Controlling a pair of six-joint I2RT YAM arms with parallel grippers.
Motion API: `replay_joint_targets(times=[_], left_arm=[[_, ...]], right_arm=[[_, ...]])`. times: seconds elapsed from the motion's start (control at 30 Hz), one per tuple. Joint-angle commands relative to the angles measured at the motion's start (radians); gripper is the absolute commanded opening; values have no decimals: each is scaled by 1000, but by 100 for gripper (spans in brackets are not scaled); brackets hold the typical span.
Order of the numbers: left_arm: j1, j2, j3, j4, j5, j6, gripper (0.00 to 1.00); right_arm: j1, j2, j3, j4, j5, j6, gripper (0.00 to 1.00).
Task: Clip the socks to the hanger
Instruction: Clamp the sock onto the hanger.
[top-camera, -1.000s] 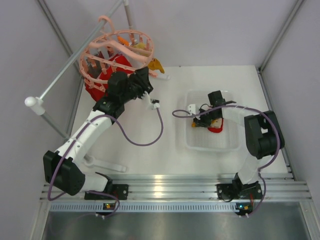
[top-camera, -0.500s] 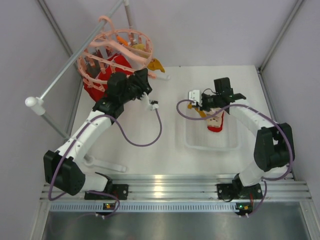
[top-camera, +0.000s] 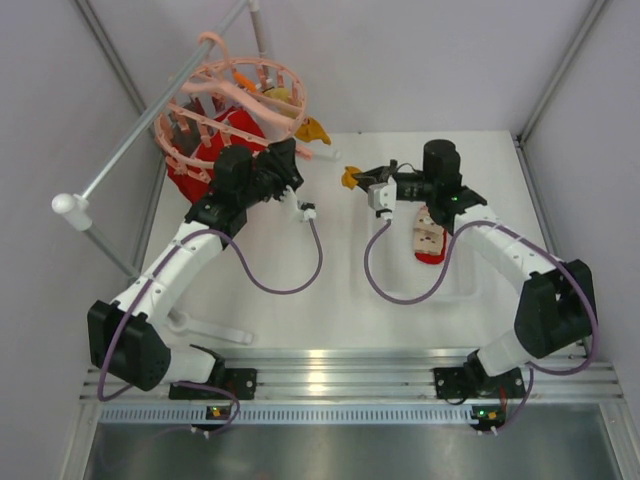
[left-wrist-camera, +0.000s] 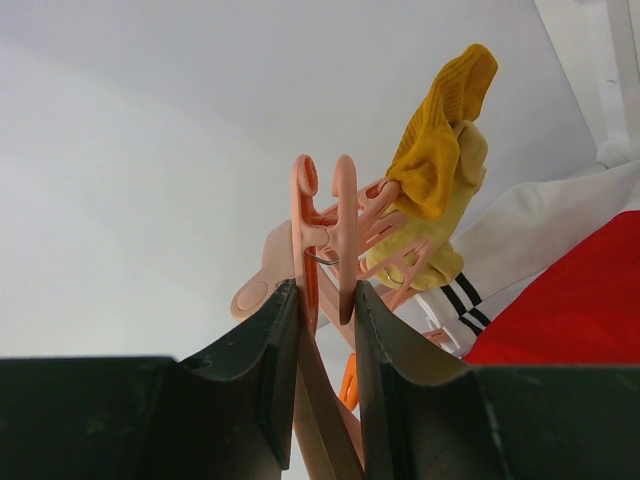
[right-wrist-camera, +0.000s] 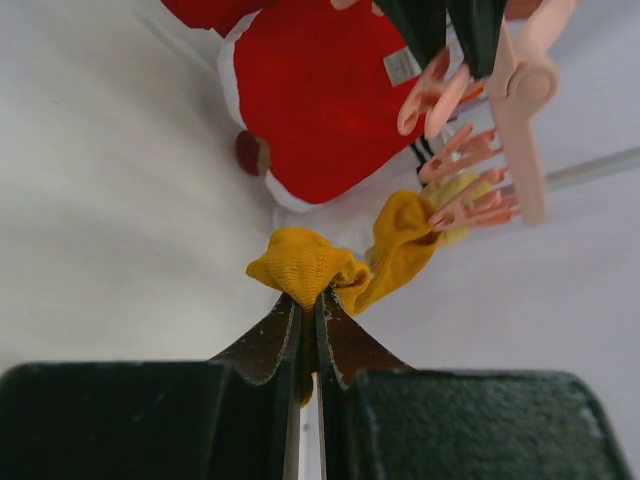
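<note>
The salmon-pink hanger (top-camera: 235, 95) hangs at the back left, with red cloth (top-camera: 215, 140) and a yellow sock (top-camera: 312, 130) clipped to it. My left gripper (top-camera: 290, 172) (left-wrist-camera: 325, 290) is shut on one pink clip peg (left-wrist-camera: 322, 230), squeezing its handles. The clipped yellow sock (left-wrist-camera: 440, 170) hangs just right of that peg. My right gripper (top-camera: 362, 180) (right-wrist-camera: 310, 295) is shut on a bunched mustard sock (right-wrist-camera: 300, 265) (top-camera: 349, 178), held in the air right of the hanger. A red sock with a cream cuff (top-camera: 430, 240) lies in the tray (top-camera: 455, 285).
A grey metal rail (top-camera: 150, 125) with a white end knob (top-camera: 65, 205) runs diagonally by the left wall. A white foot tube of the hanger's stand lies near the left arm's base. Purple cables loop over the table. Red cloth (right-wrist-camera: 330, 100) and pegs (right-wrist-camera: 470, 200) show in the upper part of the right wrist view.
My right gripper shut on the mustard sock in the tray, lifted it out and carried it left toward the hanger. The left gripper has kept its hold on the peg.
</note>
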Motion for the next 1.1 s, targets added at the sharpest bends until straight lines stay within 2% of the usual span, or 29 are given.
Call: replay_joint_targets(times=[0.0, 0.1, 0.27, 0.6, 0.8, 1.07], left_arm=[[3, 8, -23, -13, 68, 105, 0], [3, 8, -25, -15, 68, 111, 0], [3, 8, -29, -21, 74, 125, 0], [3, 14, -45, -38, 123, 183, 0], [1, 22, -51, -36, 132, 211, 0], [3, 22, -48, -45, 141, 220, 0]], right_arm=[[36, 36, 35, 133, -94, -188, 0], [65, 66, 50, 176, -109, -257, 0], [90, 90, 87, 75, -117, -466, 0], [98, 153, 205, -54, -112, -521, 0], [104, 190, 285, -227, -89, -575, 0], [115, 216, 332, -283, -62, -590, 0]])
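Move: The open jaws of the pink hanger clip that the left hand still pinches lie roughly 11 cm to the right hand's left, 4 cm farther out and 5 cm higher. The yellow sock already clipped up hangs about 10 cm left, 8 cm ahead and some 3 cm higher; the red cloth on the hanger hangs about 26 cm left, 6 cm ahead, 4 cm lower. From the left hand the jaws are just 3 cm to the right, level in height and 1 cm ahead. Leftward some 6 cm, quick at first and then easing, the right hand carries the pinched yellow sock towards the clip's jaws, bobbing up nearly 3 cm and sinking back late on. Its wrist rolls about 25 degrees, forward side rising, as the fingers swing a little counter-clockwise. The left hand keeps squeezing the clip and settles about 1 cm lower. ##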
